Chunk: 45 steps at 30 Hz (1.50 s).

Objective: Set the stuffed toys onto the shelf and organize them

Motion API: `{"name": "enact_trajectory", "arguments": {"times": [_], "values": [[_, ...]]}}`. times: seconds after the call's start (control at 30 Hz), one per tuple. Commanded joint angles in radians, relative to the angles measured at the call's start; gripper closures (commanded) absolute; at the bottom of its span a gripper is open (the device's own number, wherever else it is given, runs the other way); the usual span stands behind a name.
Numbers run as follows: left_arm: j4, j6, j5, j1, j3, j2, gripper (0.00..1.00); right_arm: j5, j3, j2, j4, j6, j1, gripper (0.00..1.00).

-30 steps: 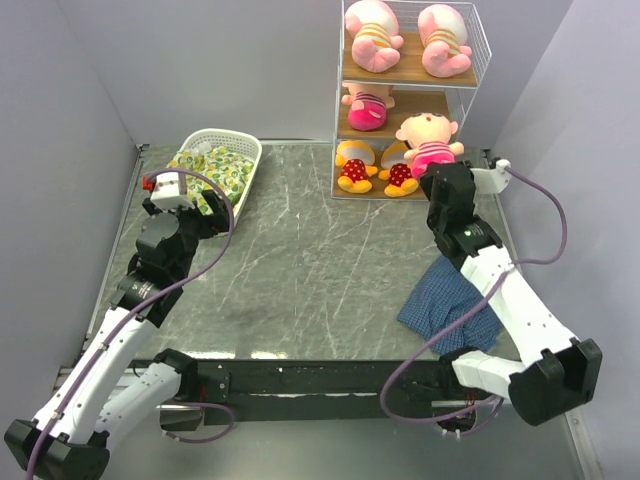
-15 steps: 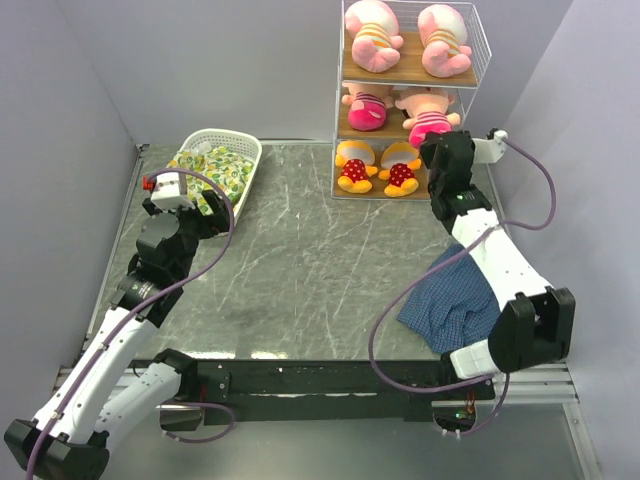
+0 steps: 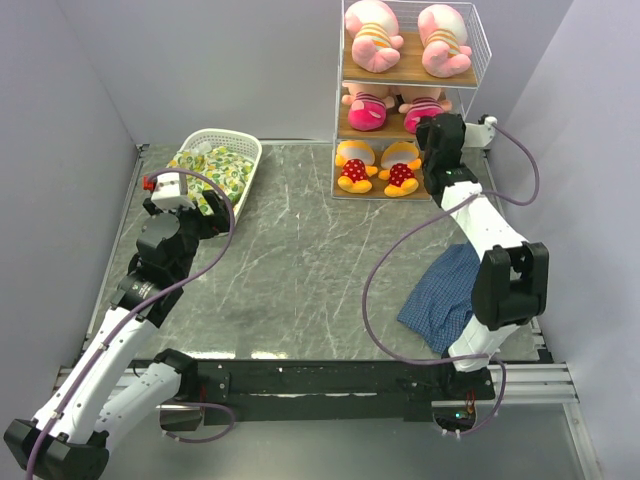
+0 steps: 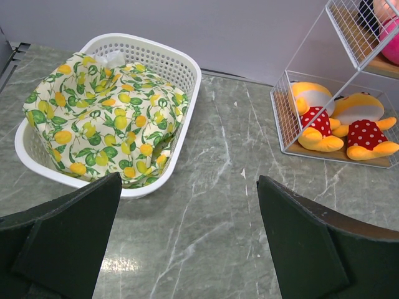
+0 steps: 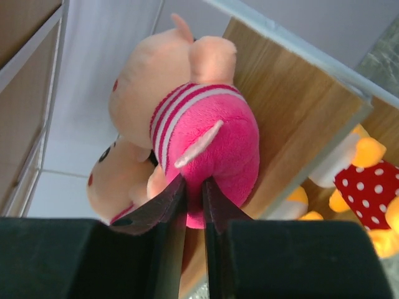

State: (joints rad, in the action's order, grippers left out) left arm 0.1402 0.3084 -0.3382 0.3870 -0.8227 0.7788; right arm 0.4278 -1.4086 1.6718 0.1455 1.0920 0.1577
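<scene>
The shelf (image 3: pixel 339 100) stands at the table's back right. Two pink striped piglets (image 3: pixel 373 35) (image 3: pixel 443 38) lie on its top board. One pink-clad doll (image 3: pixel 367 108) sits on the middle board, and a second doll (image 3: pixel 425 106) rests beside it. My right gripper (image 3: pixel 437 126) reaches into that tier. In the right wrist view its fingers (image 5: pixel 194 180) pinch a fold of that doll's pink body (image 5: pixel 209 134), which lies on the wooden board (image 5: pixel 293 106). Two bears (image 3: pixel 354 166) (image 3: pixel 400 170) fill the bottom tier. My left gripper (image 4: pixel 188 187) hangs wide open over bare table.
A white lattice basket (image 4: pixel 188 81) holding a green-yellow lemon cloth (image 4: pixel 100 118) sits at the back left, just ahead of my left gripper (image 3: pixel 195 195). A blue plaid cloth (image 3: pixel 445 300) lies crumpled on the right, beside the right arm.
My right arm has stretched forward and carried the doll from in front of the shelf onto the middle board, next to the other doll. The left arm has stayed still.
</scene>
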Motion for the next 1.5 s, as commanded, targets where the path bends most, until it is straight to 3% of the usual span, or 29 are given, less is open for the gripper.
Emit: {"name": "enact_trajectory", "arguments": {"times": [0.0, 0.23, 0.57, 0.67, 0.97, 1.07, 1.2, 1.37, 1.47], "values": [[-0.024, -0.012, 0.004, 0.004, -0.007, -0.004, 0.04, -0.004, -0.069, 0.016, 0.060, 0.025, -0.020, 0.76], [-0.025, -0.012, 0.004, 0.004, -0.007, -0.003, 0.04, -0.041, -0.058, 0.005, 0.059, -0.004, -0.023, 0.53], [-0.027, -0.018, 0.011, 0.004, -0.007, -0.001, 0.04, -0.159, 0.100, -0.217, -0.026, -0.075, -0.024, 0.27], [-0.034, -0.026, 0.056, 0.004, -0.003, -0.013, 0.04, -0.250, 0.203, -0.332, -0.053, -0.132, -0.024, 0.00], [-0.099, -0.042, 0.419, 0.023, -0.003, -0.007, 0.04, -0.705, 0.399, -0.676, -0.346, -0.470, -0.021, 0.00], [-0.128, -0.025, 0.533, 0.035, 0.005, -0.003, 0.04, -0.710, 0.459, -0.795, -0.420, -0.517, -0.012, 0.00], [-0.134, 0.006, 0.639, 0.052, 0.002, 0.014, 0.04, -0.845, 0.595, -0.934, -0.351, -0.469, 0.000, 0.00], [-0.162, 0.029, 0.801, 0.056, 0.007, 0.016, 0.04, -0.874, 0.619, -1.026, -0.402, -0.509, 0.008, 0.00], [-0.159, 0.015, 0.826, 0.062, 0.008, 0.014, 0.04, -0.841, 0.625, -1.049, -0.426, -0.529, 0.014, 0.00]]}}
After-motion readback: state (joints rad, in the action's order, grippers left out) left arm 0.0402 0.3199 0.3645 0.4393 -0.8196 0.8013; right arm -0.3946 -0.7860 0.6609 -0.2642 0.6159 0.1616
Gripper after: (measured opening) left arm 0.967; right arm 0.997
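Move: The striped pink toy, on the right of the middle shelf, sits about 6 cm ahead of the right fingertips, roughly level with them in height and sideways. Its pink twin is some 14 cm to its left on the same board. On the bottom shelf the right polka-dot toy lies about 6 cm ahead, 3 cm left and 18 cm below the right hand. From the left hand, the striped pink toy is about 28 cm ahead and 53 cm to the right, nearly level. Hold the right gripper almost in place at the shelf while its fingers spread and let go of the striped pink toy, then draw it straight back out of the shelf about 30 cm and somewhat left, opening wide and turning some 50 degrees counter-clockwise with its left side rolling down. Late on, swing the open, empty left gripper right and a little back, turning clockwise, away from the basket. ##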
